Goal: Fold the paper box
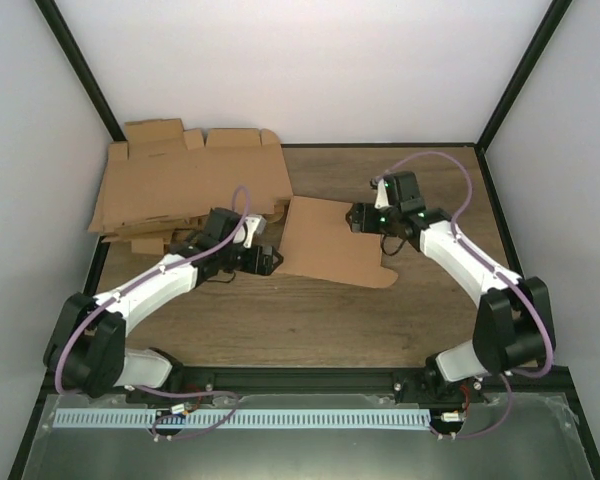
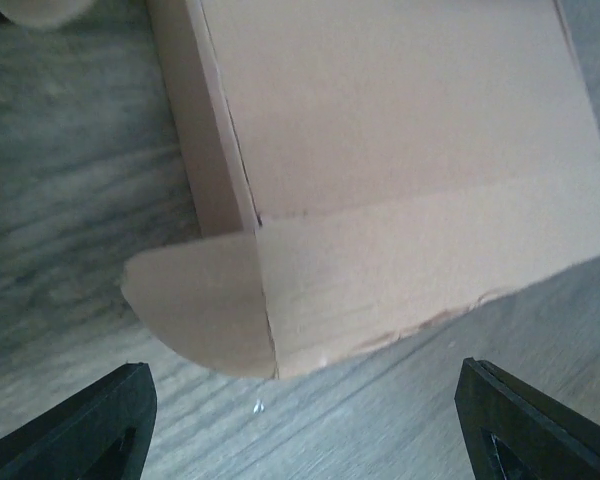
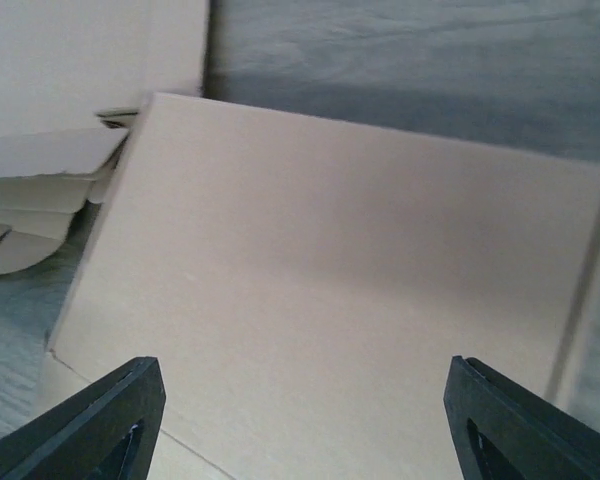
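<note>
The paper box [image 1: 325, 240] lies mid-table as a partly folded brown cardboard piece. My left gripper [image 1: 270, 262] sits at its left edge, open. In the left wrist view the box's corner with a rounded tab [image 2: 200, 310] lies just ahead of the left gripper [image 2: 305, 440], with only table between the black fingers [image 2: 90, 430]. My right gripper [image 1: 360, 218] hovers over the box's right back edge, open. In the right wrist view the box's broad panel [image 3: 330, 260] fills the space under the right gripper [image 3: 305, 430], and its fingers [image 3: 535, 420] stand wide apart.
A pile of flat brown cardboard blanks [image 1: 190, 180] lies at the back left, close to the left arm, and shows at the left edge as the pile [image 3: 50, 170] in the right wrist view. Black frame posts and white walls bound the wooden table [image 1: 310, 320].
</note>
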Controlling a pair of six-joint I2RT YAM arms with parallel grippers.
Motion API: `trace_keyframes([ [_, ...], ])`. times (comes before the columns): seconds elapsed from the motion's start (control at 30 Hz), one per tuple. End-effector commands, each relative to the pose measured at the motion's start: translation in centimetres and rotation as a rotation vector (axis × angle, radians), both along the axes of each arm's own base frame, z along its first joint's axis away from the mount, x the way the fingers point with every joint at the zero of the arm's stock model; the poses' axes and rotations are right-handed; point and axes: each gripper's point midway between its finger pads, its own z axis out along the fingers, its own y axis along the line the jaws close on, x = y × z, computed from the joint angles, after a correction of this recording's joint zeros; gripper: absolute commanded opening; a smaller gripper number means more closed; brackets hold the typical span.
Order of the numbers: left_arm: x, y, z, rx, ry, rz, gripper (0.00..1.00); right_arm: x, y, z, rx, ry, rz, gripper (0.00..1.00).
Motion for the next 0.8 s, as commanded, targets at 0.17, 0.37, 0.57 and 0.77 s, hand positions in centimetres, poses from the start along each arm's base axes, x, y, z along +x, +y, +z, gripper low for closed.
trace_keyframes([
  [0.17,-1.7,-2.8,-0.4,0.01,-0.112,-0.181,0.85,6.5,3.9,0.9,0.097,-0.043,0.26,0.82],
  [0.37,-3.3,-2.7,-0.1,-0.016,-0.106,-0.164,0.85,11.3,3.9,-1.7,0.065,-0.037,0.322,0.82],
  [0.57,-4.5,-2.4,0.4,-0.048,-0.073,-0.154,0.86,15.1,4.4,-3.5,0.058,-0.073,0.421,0.84],
  [0.77,-6.1,-2.8,1.2,-0.098,-0.06,-0.218,0.87,15.4,6.1,-6.1,0.109,-0.049,0.59,0.78],
])
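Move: From the right hand, the box's far edge lies about 14 cm ahead and 4 cm left, some 11 cm below; the nearest corner of the cardboard stack is roughly 17 cm ahead and 17 cm left. From the left hand, the box's unfolded front flap has its middle about 3 cm ahead and 13 cm right, with its left ear some 4 cm ahead and 3 cm right, both about 8 cm lower. Send the right gripper about 16 cm forward over the box to just past its far edge, easing left and sinking some 6 cm once under way, turning about 25 degrees counter-clockwise. Meanwhile draw the left gripper back about 5 cm and a little right, away from the flap's left ear, turning slightly clockwise. Keep both open and off the cardboard. ##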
